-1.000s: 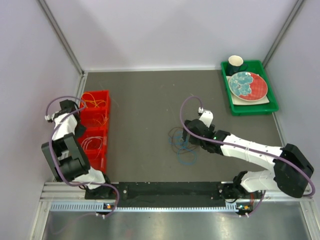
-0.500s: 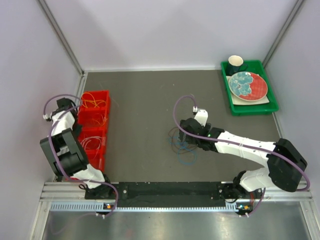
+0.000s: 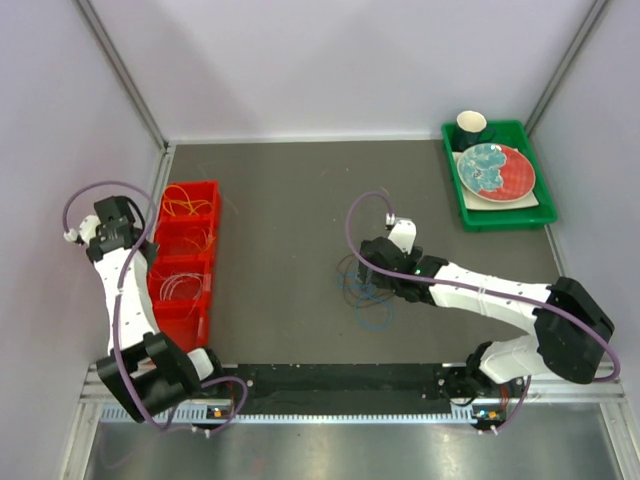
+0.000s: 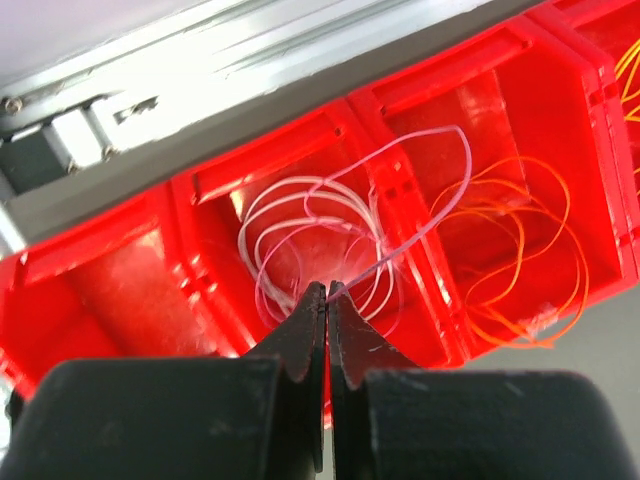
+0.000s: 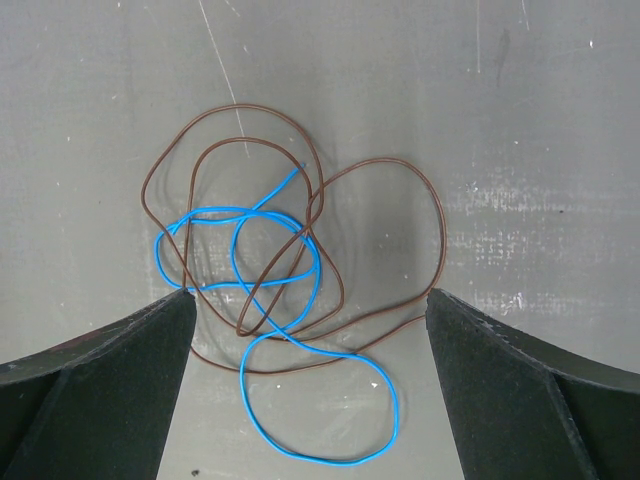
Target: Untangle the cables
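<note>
In the left wrist view my left gripper (image 4: 326,290) is shut on a thin pink wire (image 4: 466,178), which loops up over the red bin (image 4: 440,330). A white wire coil (image 4: 262,215) lies in the compartment below it. An orange wire (image 4: 548,163) lies in the compartment to the right. From above, the left gripper (image 3: 125,222) is just left of the bin (image 3: 214,260). My right gripper (image 5: 308,295) is wide open and empty, low over a blue wire (image 5: 215,212) tangled with a dark brown wire (image 5: 440,230) on the table. From above, the right gripper (image 3: 368,262) is over that tangle (image 3: 375,322).
A green tray (image 3: 505,217) at the back right holds a patterned plate (image 3: 495,170) and a dark cup (image 3: 472,125). The red bin sits along the left wall, next to an aluminium frame rail (image 4: 250,60). Purple cables run along both arms.
My left arm has swung out to the left and back, away from the bin, drawing the pink wire up. My right gripper moved slightly left over the tangle, then held still.
</note>
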Tool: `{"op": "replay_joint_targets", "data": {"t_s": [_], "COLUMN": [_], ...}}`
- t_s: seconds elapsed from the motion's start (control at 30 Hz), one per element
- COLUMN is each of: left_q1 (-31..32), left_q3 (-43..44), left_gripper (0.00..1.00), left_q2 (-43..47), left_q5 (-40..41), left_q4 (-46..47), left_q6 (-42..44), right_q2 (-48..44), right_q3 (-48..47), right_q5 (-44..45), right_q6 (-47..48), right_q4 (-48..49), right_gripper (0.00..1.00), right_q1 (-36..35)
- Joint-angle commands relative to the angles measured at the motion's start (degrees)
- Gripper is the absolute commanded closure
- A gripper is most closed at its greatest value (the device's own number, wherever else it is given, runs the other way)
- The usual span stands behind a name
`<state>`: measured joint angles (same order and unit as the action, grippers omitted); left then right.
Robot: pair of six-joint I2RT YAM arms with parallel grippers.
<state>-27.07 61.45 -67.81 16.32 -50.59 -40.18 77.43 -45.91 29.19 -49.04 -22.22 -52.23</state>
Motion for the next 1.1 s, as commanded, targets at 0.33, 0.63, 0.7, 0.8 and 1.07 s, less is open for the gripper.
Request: {"op": "replay_joint_targets", "data": {"t_s": [0.33,0.63,0.7,0.8,1.07], "left_q1": [-0.2,-0.2,-0.3,-0.2,0.0], "left_q3": [-14.7,-15.1,-14.6,-14.4,-9.2], "left_gripper": [1.0,1.0,0.99,0.76,0.37], "left_q2": [7.3,1.8,1.7,4.4,11.9], "left_q5": [-8.3,-10.2,-10.9,-12.4,-16.0], "left_q4": [0.6,3.2,3.4,4.1,2.8], "left_q6": [-5.9,-4.7,-3.7,-2.4,-0.5], "right_q2": [-4.2,-4.0,-3.9,-3.6,-3.3], "right_q3": [0.6,0.6,0.6,0.4,0.1], "right_q5": [0.9,1.0,1.0,1.0,1.0], "right_q6": [0.5,0.4,0.4,0.5,0.6], "right_q4": [2.2,2.4,2.4,2.4,2.3], "right_gripper": [0.03,0.03,0.03,0.03,0.03], "right_q1": [-0.9,-0.9,-0.9,-0.9,-0.9]}}
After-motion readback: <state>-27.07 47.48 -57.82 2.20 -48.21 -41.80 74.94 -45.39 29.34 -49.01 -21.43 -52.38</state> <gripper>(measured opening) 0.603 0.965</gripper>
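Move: Some 14 cm below the closed left fingers, about 3 cm back and 5 cm to their right, lies the red bin with the white cable, where the pinched pink cable is being taken. The bin with the orange cable is about 6 cm ahead and 6 cm to the right of the hand, the empty bin about 11 cm back and 5 cm right. From the right hand, the white cable's bin lies roughly 50 cm left, 4 cm back. Swinging right and back by about 5 cm each way while sinking some 8 cm, the left hand lowers the pinched pink cable over the white cable's bin, its fingers tipping about 15 degrees nearer to straight down. After easing forward a little, it opens at the low point, lets go of the pink cable and lifts about 4 cm, still opening. ##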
